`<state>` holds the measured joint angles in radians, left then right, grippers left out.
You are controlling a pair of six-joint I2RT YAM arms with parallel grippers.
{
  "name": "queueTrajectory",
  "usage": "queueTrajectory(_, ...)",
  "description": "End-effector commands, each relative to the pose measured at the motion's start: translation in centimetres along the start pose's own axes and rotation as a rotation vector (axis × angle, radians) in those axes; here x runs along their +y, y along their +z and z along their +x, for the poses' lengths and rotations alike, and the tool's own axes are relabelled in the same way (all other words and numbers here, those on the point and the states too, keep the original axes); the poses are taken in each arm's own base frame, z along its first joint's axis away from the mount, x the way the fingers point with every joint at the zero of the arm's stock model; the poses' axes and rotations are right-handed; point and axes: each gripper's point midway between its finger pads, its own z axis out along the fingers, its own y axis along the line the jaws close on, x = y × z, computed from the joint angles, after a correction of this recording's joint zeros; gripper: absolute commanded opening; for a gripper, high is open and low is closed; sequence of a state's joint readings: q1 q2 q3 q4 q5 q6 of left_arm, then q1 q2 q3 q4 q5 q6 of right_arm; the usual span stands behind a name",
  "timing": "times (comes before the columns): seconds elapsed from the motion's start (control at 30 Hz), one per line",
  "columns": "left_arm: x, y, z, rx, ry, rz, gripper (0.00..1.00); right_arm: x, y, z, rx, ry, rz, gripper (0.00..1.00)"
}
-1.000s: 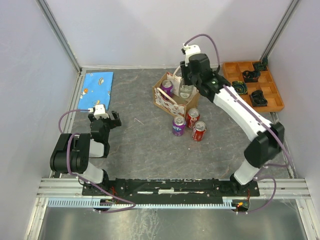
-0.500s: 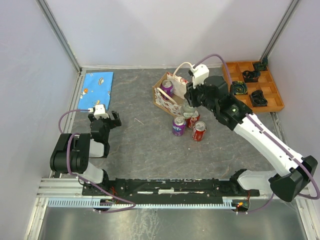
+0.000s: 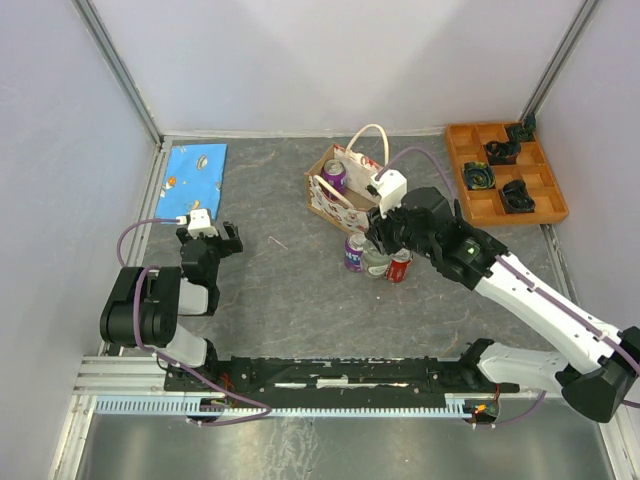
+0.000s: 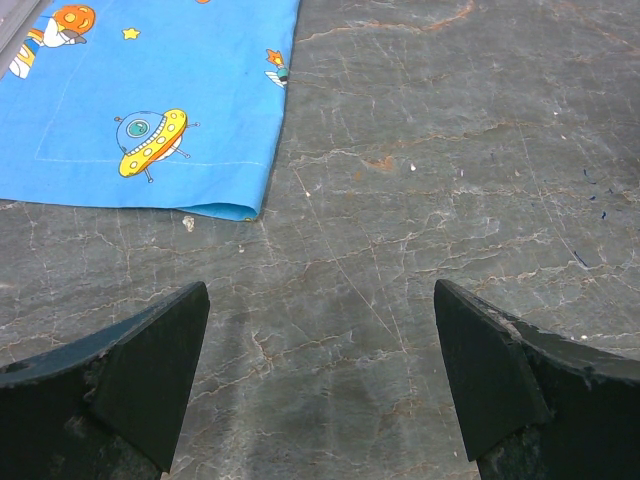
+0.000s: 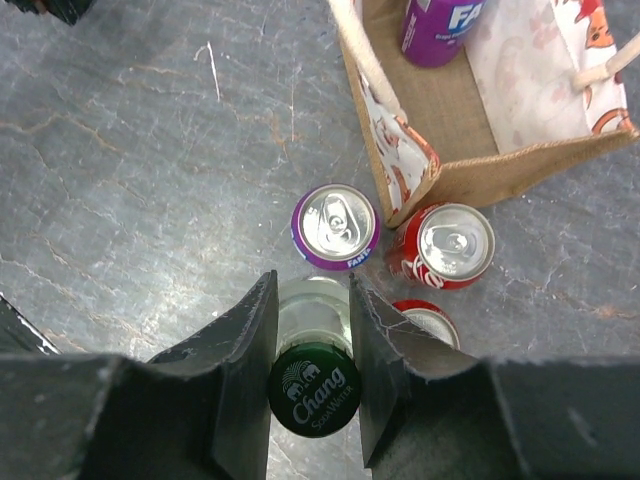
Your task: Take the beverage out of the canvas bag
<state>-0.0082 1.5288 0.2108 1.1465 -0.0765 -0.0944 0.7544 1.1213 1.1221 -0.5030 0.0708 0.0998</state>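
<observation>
The canvas bag (image 3: 338, 198) stands open at the table's middle back, a purple can (image 3: 334, 175) upright inside it. In the right wrist view the bag (image 5: 470, 130) and that purple can (image 5: 440, 25) lie at the top. My right gripper (image 5: 312, 330) is shut on the neck of a clear glass bottle with a green cap (image 5: 313, 390). It holds the bottle (image 3: 375, 262) upright just in front of the bag, among the cans there. My left gripper (image 4: 320, 370) stands open over bare table at the left, nothing between its fingers.
A purple can (image 5: 336, 227) and two red cans (image 5: 445, 245) (image 5: 428, 320) stand on the table close around the bottle. A blue printed cloth (image 3: 195, 170) lies at the back left. An orange compartment tray (image 3: 470, 140) with dark parts sits at the back right.
My right arm has carried the bottle from over the bag toward the near side and down, to beside the cans in front of the bag. The left arm has not moved.
</observation>
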Motion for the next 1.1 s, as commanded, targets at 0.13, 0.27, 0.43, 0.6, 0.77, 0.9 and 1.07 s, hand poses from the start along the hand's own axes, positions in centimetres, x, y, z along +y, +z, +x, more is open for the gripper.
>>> queueTrajectory(0.13,0.1,0.6,-2.1,-0.065,0.063,-0.005,0.99,0.6,1.2,-0.5,-0.099,0.034,-0.002,0.00)
queueTrajectory(0.27,0.2,0.6,-2.1,-0.065,0.063,-0.006,0.99,1.0,2.7,1.1,-0.075,0.059,-0.011,0.00)
queueTrajectory(0.43,0.2,0.6,-2.1,-0.064,0.063,-0.008,0.99,0.9,3.7,2.1,-0.059,0.068,0.003,0.00)
queueTrajectory(0.6,0.1,0.6,-2.2,-0.067,0.063,-0.007,0.99,1.1,4.9,3.3,-0.023,0.068,0.006,0.00)
queueTrajectory(0.77,0.2,0.6,-2.1,-0.066,0.065,-0.010,0.99,0.8,5.8,4.2,0.002,0.064,0.031,0.00)
queueTrajectory(0.9,0.1,0.6,-2.1,-0.065,0.065,-0.009,0.99,0.7,6.5,5.4,0.041,0.050,0.040,0.00)
queueTrajectory(1.07,0.1,0.6,-2.1,-0.067,0.065,-0.009,0.99,0.4,6.7,5.8,0.029,0.046,0.056,0.00)
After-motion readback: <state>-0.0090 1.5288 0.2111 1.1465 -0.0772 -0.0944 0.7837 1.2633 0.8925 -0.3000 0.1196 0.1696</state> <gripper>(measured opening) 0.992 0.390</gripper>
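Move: My right hand still holds the green-capped soda water bottle, clear of the bag. It is meant for the open table spot almost straight below, about 1 cm ahead, 1 cm left and 26 cm down. Around that spot, counted from my hand: the purple can is 6 cm ahead and 5 left, the near red can 4 ahead and 5 right, the rear red can 9 ahead and 2 right, and the bag about 18 ahead and 5 left. For my idle left hand, the spot lies roughly 40 cm right and 10 back. I lower the bottle about 11 cm with my right hand into the gap in front of the purple can and left of the near red can. Most of the drop comes quickly, easing slightly back; then I sink slowly while edging 1 or 2 cm forward and left. My wrist tips some 10 degrees further down, and my fingers keep their grip below the cap. ##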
